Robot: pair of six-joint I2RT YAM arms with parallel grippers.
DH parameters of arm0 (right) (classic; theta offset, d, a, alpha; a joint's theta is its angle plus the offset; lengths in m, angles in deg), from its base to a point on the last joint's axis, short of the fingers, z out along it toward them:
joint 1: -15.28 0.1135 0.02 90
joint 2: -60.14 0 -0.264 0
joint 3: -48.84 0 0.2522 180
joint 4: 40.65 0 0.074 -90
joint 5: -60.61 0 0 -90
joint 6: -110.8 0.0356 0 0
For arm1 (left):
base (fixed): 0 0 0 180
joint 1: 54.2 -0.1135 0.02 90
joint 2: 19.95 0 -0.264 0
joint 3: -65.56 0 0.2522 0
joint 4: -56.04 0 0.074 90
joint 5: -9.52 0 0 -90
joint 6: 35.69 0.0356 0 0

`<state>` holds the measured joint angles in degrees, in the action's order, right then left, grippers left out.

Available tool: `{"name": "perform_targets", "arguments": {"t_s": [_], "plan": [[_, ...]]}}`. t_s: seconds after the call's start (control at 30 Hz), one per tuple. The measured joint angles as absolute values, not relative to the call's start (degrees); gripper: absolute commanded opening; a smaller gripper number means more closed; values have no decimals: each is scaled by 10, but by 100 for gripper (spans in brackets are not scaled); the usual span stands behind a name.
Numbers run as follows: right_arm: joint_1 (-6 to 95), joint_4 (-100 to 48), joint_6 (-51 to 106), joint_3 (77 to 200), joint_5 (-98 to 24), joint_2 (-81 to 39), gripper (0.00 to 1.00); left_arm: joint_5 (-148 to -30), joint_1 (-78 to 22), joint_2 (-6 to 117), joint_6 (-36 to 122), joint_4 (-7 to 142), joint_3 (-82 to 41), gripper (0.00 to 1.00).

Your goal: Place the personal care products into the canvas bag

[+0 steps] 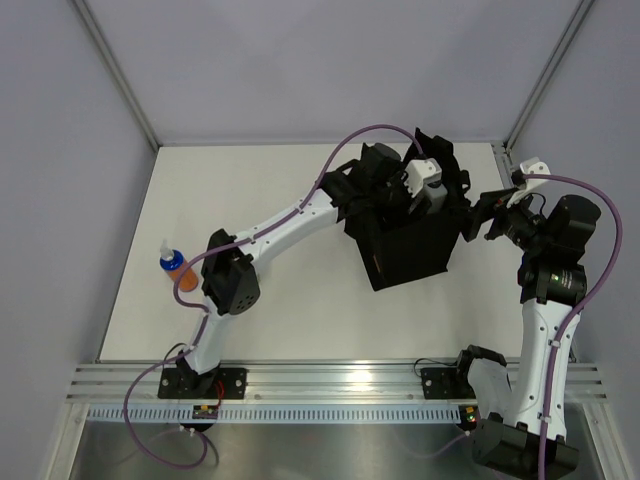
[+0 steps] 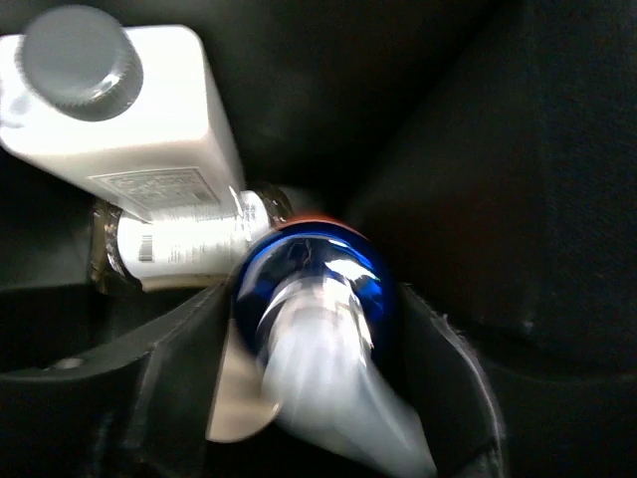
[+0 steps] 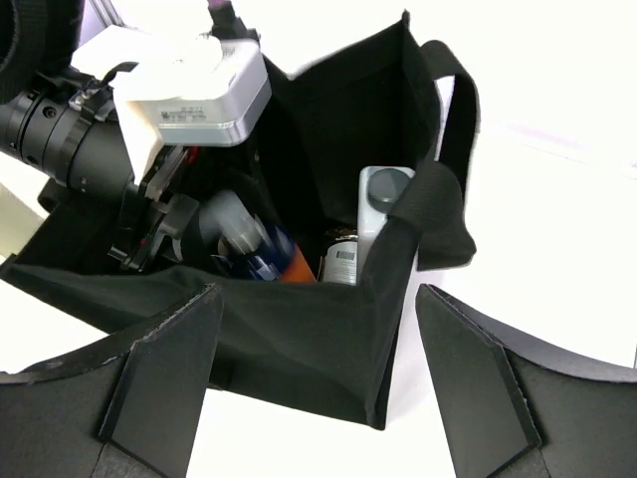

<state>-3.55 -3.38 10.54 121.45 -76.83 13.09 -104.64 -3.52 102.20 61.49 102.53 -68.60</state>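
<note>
The canvas bag (image 1: 410, 255) stands open at the back right of the table, black fabric with loop handles. My left gripper (image 2: 314, 388) reaches down inside it. An orange bottle with a blue cap (image 2: 318, 289) sits between its fingers, blurred while the fingers look sharp, so it is slipping free of the open jaws. Beside it are a white bottle with a dark cap (image 2: 149, 110) and a bottle with a barcode label (image 2: 189, 244). My right gripper (image 3: 318, 294) is open and holds nothing, just outside the bag wall (image 3: 299, 329). A second orange bottle (image 1: 175, 265) stands on the table at far left.
The left arm's camera housing (image 3: 194, 85) hangs over the bag's mouth. A bag handle (image 3: 443, 199) loops up at the right of the opening. An aluminium rail (image 1: 330, 380) runs along the table's near edge. Grey walls close in on both sides and the back.
</note>
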Motion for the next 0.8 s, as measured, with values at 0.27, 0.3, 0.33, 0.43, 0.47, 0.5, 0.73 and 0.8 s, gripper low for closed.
{"name": "perform_targets", "arguments": {"t_s": [0.27,0.3,0.33,0.43,0.47,0.5,0.73,0.8], "plan": [[-36,-35,106,1214,-769,130,88,-1010,-35,1020,597,983,-687,99],[-36,-35,106,1214,-769,129,88,-1002,-36,1017,597,982,-687,99],[-36,-35,106,1214,-769,129,88,-990,-37,1012,596,982,-687,99],[-36,-35,105,1214,-778,128,88,-953,-39,981,597,982,-687,99],[-36,-34,103,1214,-791,128,88,-936,-40,965,597,982,-685,99],[-36,-34,100,1214,-802,127,88,-925,-40,950,598,982,-684,99],[-29,35,5,1237,-940,99,90,-806,-44,692,614,927,-542,99],[3,88,-48,1270,-952,76,91,-771,-44,607,617,912,-478,99]]}}
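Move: The orange pump bottle is still between the left hand's loosening fingertips, its middle some 4 cm to the right and 5 cm below. The bag's floor lies roughly 17 cm below, centred about 4 cm ahead and 4 cm right. The white bottle stands about 5 cm ahead and 8 cm right, with the lying amber bottle 4 cm ahead and 3 cm right. From the right hand, the bag is about 8 cm ahead, 10 cm left, and the orange bottle 7 cm ahead, 13 cm left. Forward about 3 cm at first, the left hand spreads its fingers fully to finish letting go of the orange bottle inside the bag, then sweeps up and left out of the bag, ending some 24 cm higher and 17 cm left, its fingertips swinging forward and lifting. Late on, the empty, open right hand swings left and slightly back beside the bag, turning counter-clockwise about 25 degrees. ##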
